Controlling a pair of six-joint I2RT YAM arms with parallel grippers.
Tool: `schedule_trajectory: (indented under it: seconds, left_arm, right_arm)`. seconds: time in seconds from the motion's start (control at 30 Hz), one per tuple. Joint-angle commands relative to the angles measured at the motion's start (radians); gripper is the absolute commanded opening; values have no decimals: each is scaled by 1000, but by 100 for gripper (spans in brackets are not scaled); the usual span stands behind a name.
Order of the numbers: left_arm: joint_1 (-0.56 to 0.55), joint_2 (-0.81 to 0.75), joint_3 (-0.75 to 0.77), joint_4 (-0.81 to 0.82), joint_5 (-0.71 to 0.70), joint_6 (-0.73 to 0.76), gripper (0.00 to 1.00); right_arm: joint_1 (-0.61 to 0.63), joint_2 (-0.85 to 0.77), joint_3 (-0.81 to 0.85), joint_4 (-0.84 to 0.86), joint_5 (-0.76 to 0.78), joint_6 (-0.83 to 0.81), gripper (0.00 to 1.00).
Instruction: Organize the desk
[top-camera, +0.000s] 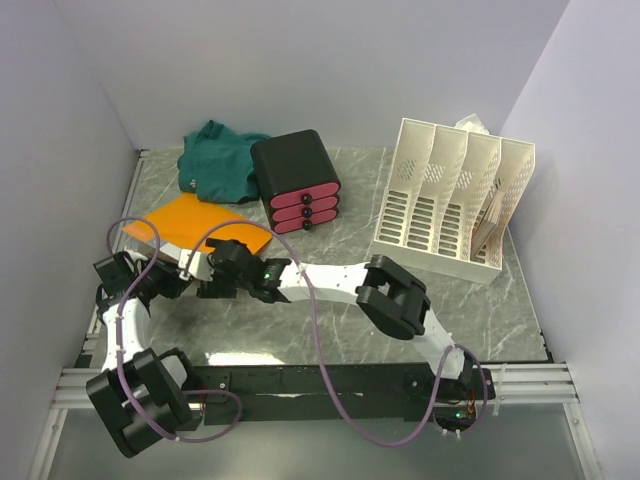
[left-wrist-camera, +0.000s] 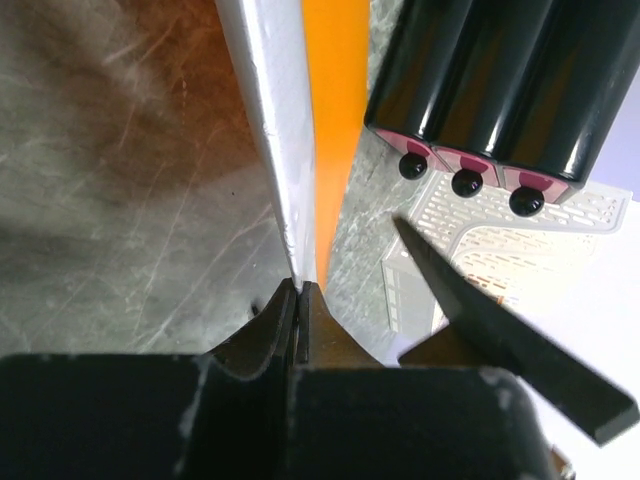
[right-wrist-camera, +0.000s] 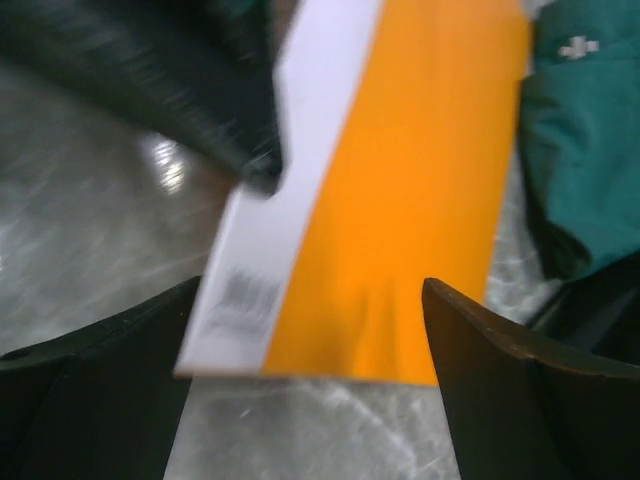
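Observation:
A flat orange folder with a white strip and a barcode lies tilted over the left of the grey-green marble desk. My left gripper is shut on the folder's near edge. In the left wrist view the jaws meet on that thin white and orange edge. My right gripper is beside it and open. In the right wrist view the orange folder has its lower edge between the wide-apart fingers, just above the desk.
A black drawer box with pink fronts stands at the back centre. A green cloth lies to its left, and a white slotted file rack holding papers stands at the back right. White walls close in both sides.

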Motion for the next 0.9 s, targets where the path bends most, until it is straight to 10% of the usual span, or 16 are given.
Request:
schedule_trajectory:
  seconds: [0.0, 0.27, 0.3, 0.43, 0.7, 0.87]
  left_arm:
    - [9, -39, 37, 10, 56, 11, 1]
    - [13, -73, 23, 12, 64, -12, 1]
    - [15, -76, 24, 7, 60, -15, 2]
    - [16, -111, 58, -106, -43, 6, 61]
    - [16, -145, 98, -232, -196, 9, 90]
    - [16, -115, 152, -289, -256, 3, 90]
  right_arm:
    - [-6, 48, 81, 142, 120, -8, 83]
    - [11, -17, -9, 153, 7, 44, 3]
    - [16, -48, -37, 153, -6, 67, 0]
    - [19, -103, -54, 105, -56, 153, 0]
    - [26, -233, -111, 21, -148, 239, 0]
    - [42, -318, -195, 1, -196, 238, 0]
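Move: The left hand already pinches the orange folder by its near, white-striped edge; the folder's middle lies about 12 cm ahead, 2 cm right and 5 cm below. The right hand's open fingers stand at the folder's right end, its middle some 9 cm ahead, 4 cm left and 5 cm below. From the right hand, the drawer box is about 24 cm ahead and 22 cm right, the teal cloth 28 cm ahead and 2 cm right. The right hand's fingers shut on the folder's white-striped near edge, to the right of the left hand's grip, after a nudge of a centimetre or so forward and left. The left fingers then open wide and let go, easing slightly left and back, while the right hand keeps its pinch and draws the edge back towards the base and up, about 5 cm each way, with a smaller shift right. ##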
